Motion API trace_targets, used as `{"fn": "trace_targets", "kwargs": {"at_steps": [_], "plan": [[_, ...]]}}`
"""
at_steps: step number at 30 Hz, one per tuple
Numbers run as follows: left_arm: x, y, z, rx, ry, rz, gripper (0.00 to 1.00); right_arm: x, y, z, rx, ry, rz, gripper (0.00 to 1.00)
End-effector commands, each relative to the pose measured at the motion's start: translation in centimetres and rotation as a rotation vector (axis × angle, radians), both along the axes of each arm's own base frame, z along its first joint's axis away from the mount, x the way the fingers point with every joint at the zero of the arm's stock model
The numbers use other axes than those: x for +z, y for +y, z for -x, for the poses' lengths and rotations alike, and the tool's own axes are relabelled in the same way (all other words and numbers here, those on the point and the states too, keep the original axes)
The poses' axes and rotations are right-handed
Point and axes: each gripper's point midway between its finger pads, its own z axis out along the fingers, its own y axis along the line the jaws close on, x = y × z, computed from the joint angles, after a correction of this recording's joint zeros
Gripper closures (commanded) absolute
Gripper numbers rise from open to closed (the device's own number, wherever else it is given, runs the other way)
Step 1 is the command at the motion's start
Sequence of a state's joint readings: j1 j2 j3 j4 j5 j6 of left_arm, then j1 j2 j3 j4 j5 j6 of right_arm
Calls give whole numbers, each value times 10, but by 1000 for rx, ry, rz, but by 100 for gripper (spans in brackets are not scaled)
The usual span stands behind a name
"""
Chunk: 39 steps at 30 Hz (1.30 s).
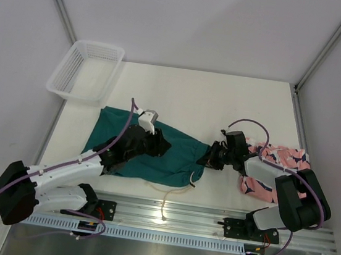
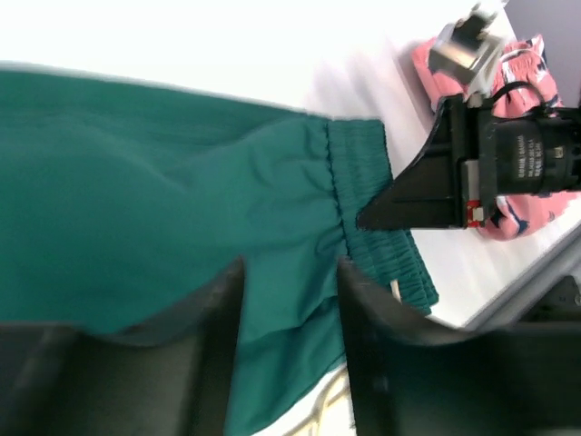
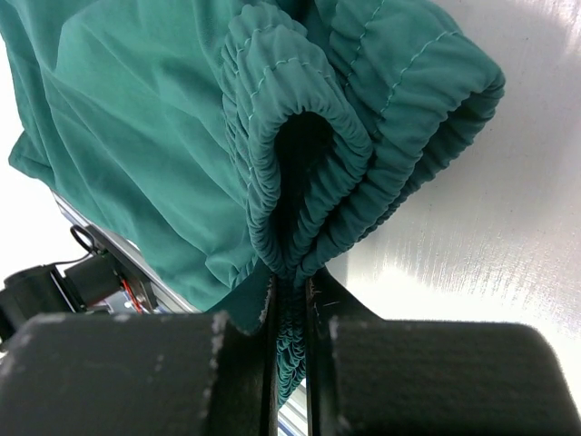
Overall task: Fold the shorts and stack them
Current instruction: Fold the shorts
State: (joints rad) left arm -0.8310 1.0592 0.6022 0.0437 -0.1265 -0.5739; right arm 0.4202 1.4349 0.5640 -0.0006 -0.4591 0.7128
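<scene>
The teal shorts [image 1: 172, 162] lie spread on the table left of centre, their pale drawstring [image 1: 165, 203] trailing over the near edge. My left gripper [image 1: 158, 143] hovers over their middle, jaws apart, the cloth [image 2: 136, 200] lying loose under and between the fingers [image 2: 222, 309]. My right gripper [image 1: 206, 158] is shut on the gathered elastic waistband [image 3: 300, 182] at the shorts' right end, and its black tip [image 2: 377, 216] shows in the left wrist view. The pink shark-print shorts [image 1: 282, 158] lie crumpled at the right, partly under the right arm.
A white mesh basket [image 1: 85, 70] stands at the back left corner, overhanging the table edge. A metal rail [image 1: 165, 217] with both arm bases runs along the near edge. White walls and frame posts enclose the table.
</scene>
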Motion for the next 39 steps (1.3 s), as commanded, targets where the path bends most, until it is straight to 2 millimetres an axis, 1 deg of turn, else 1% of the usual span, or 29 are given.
{"fn": "trace_targets", "kwargs": {"at_steps": [1,2,3,4,6,7,9,10,13,14,16,17,19,20,21,22,24,26,29,30,31,32,34,35,36,38,39], "plan": [[-24,-4,3,-54,98,57,60,-4,-2,8,49,-9,19,100],[-33,-3,3,-47,136,76,67,-5,-2,8,50,-7,22,100],[-45,-1,0,-51,167,98,81,-4,-2,7,48,-11,20,100],[-48,-2,-1,-56,182,123,87,-4,-2,7,52,-12,19,100],[-53,-3,-3,-44,199,169,95,-4,-2,7,49,-10,21,100],[-62,-2,-3,-31,214,162,97,-2,-2,6,49,-17,19,100],[-69,2,-8,16,226,157,100,-1,-1,6,50,-18,14,100],[-76,4,-10,36,239,144,100,-1,-1,6,50,-16,9,100],[-87,9,-21,85,246,135,100,0,2,9,57,-16,0,100],[-93,8,-29,107,256,131,100,2,2,9,57,-23,-1,100],[-105,10,-37,142,277,126,100,2,5,14,71,-24,3,100],[-112,5,-44,142,289,148,100,2,6,16,72,-25,5,100],[-122,8,-54,173,309,163,100,4,8,22,83,-29,9,100],[-118,4,-65,185,289,191,100,4,8,24,85,-28,11,100],[-135,6,-66,204,320,173,100,5,8,25,85,-31,11,100],[-140,4,-68,208,330,179,100,4,8,28,88,-29,12,100],[-141,-4,-77,203,317,223,100,5,8,31,90,-31,16,100],[-141,-5,-79,216,318,250,100,2,6,34,91,-27,25,100],[-128,-8,-87,216,273,283,100,-2,3,41,92,-20,32,100],[-123,-10,-88,209,265,289,100,-3,2,41,89,-18,34,100],[-125,-9,-85,206,284,269,100,-4,1,42,91,-18,39,100],[-116,-11,-87,191,263,262,100,-4,-1,41,88,-23,49,100],[-116,-5,-83,198,269,226,100,-4,-4,40,88,-24,67,100],[-119,3,-76,208,280,192,100,-4,-7,38,81,-29,76,100],[-119,7,-73,219,275,184,100,-2,-8,36,77,-30,83,100],[-132,24,-57,242,290,137,100,-4,-16,30,63,-34,107,100],[-125,29,-55,252,266,140,100,-3,-18,28,62,-32,115,100]]}}
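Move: Below the raised, half-open left hand spreads the green shorts' cloth, its middle about 14 cm down, 4 cm ahead and 5 cm left. The waistband end held by the right hand is roughly 13 cm right and 3 cm ahead of the left hand; the pale cord lies some 10 cm back and 3 cm right of it. From the right hand, the shorts' middle is about 18 cm left, 1 cm ahead and 3 cm lower, with the patterned clothes 25 cm right, level. Dropping some 14 cm onto the middle of the shorts, the left hand shuts its fingers on nothing and tips them about 20 degrees further down. Low over the cloth it then pushes about 6 cm forward and a little right, closed tips against the fabric, before easing up a centimetre. The right hand keeps its pinch on the waistband and draws it back 2 to 3 cm. ##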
